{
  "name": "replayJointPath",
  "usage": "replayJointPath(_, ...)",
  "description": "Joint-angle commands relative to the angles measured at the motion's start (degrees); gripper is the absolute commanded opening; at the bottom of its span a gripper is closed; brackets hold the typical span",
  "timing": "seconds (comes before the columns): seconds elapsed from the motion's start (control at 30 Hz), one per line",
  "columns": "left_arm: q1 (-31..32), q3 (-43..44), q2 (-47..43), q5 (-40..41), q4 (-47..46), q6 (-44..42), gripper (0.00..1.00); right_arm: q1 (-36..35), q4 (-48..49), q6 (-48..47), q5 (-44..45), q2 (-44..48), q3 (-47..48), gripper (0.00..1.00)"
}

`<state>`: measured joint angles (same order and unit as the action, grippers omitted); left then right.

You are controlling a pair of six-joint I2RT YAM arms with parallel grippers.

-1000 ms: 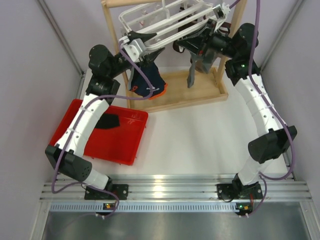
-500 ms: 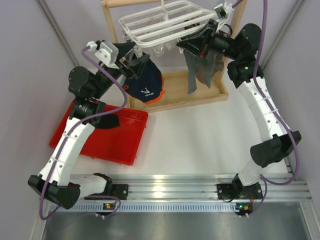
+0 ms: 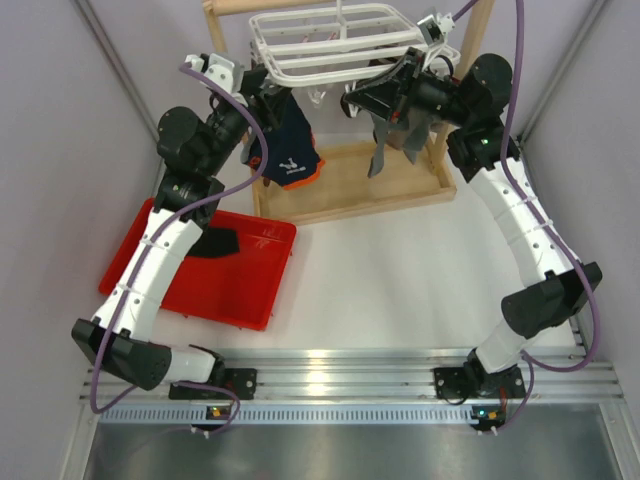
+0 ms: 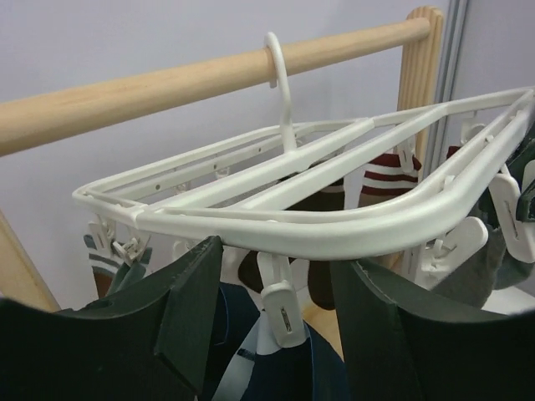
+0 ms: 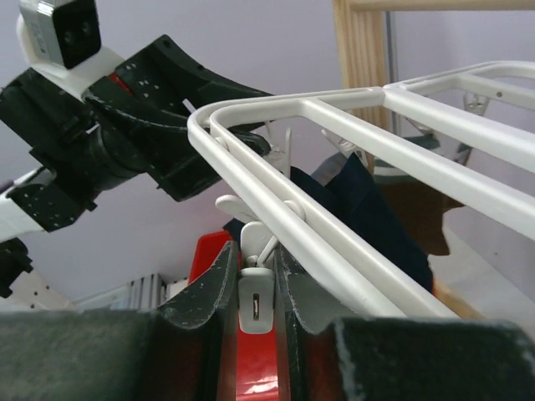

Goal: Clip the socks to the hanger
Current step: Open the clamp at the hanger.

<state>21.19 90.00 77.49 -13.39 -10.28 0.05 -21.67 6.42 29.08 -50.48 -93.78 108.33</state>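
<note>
The white hanger (image 3: 335, 40) hangs level from the wooden rail. My left gripper (image 3: 268, 92) is open under its left end; in the left wrist view (image 4: 276, 280) a white clip (image 4: 282, 313) hangs between the two fingers, touching neither. My right gripper (image 3: 362, 100) is shut on another white clip (image 5: 256, 305) under the hanger's rim (image 5: 334, 142). A grey sock (image 3: 385, 140) hangs below the right side. A striped-cuff sock (image 4: 391, 171) hangs at the far side. A black sock (image 3: 215, 243) lies in the red tray (image 3: 250, 290).
Navy fabric with orange trim (image 3: 290, 160) hangs under the hanger's left side, just below my left gripper. The light wooden post frame (image 3: 380, 190) stands at the back, its base tray on the white table. Purple walls close in on both sides.
The hanger has swung from tilted to level. My left arm swung out to the left, then back in under the hanger's left end. My right gripper stayed at the hanger's right side.
</note>
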Motion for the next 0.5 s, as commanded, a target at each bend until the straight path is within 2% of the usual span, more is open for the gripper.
replayJointPath(0.0, -1.1, -2.7, -2.0, 0.3, -5.1, 1.7, 0.6, -1.4, 3.8, 4.4, 1.8, 2.5, 0.3, 0.0)
replayJointPath(0.07, -1.9, -4.6, -4.1, -3.1, -5.0, 4.7, 0.62, -1.4, 4.6, 6.6, 2.6, 1.9, 0.3, 0.0)
replayJointPath(0.2, -1.9, -9.6, -9.5, -16.2, -4.8, 6.3, 0.64, -1.5, 8.1, 11.4, 3.0, 1.8, -1.0, 0.0)
replayJointPath(0.33, -0.6, -12.7, -11.3, -22.1, -3.5, 9.5, 0.63, -1.5, 10.3, 14.6, 3.4, 1.1, -1.5, 0.0)
replayJointPath(0.4, 2.6, -12.9, -11.2, -21.9, -3.6, 7.4, 0.62, -1.5, 10.4, 15.4, 4.1, 1.2, -1.7, 0.0)
replayJointPath(0.43, 4.8, -12.7, -11.1, -17.9, -2.8, 2.1, 0.62, -1.4, 10.5, 15.6, 4.9, 1.3, -2.1, 0.0)
replayJointPath(0.47, 9.2, -12.5, -11.0, -16.0, -2.7, 0.2, 0.63, -1.4, 11.0, 15.8, 5.0, 1.4, -2.3, 0.0)
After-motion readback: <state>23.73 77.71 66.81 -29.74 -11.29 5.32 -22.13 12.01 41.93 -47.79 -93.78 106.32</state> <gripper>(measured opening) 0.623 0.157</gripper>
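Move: The held clamp, already pinched in the right gripper, is at that gripper's fingertips; from the left gripper it lies about 11 cm to the right, some 3 cm back and roughly level. A free middle clamp hangs just beyond the left fingertips, about 2 cm ahead and 3 cm to the right. The navy sock hangs some 10 cm below the left gripper, about 1 cm ahead and 1 cm to its right. Dip the open left gripper 3 to 4 cm below the hanger's front rail, then draw it back about 9 cm towards the robot and some 4 cm right, turning it about 20 degrees clockwise to face the right gripper. Keep the right gripper shut on its clamp, nearly in place, rolling some 10 degrees about its fingers. ##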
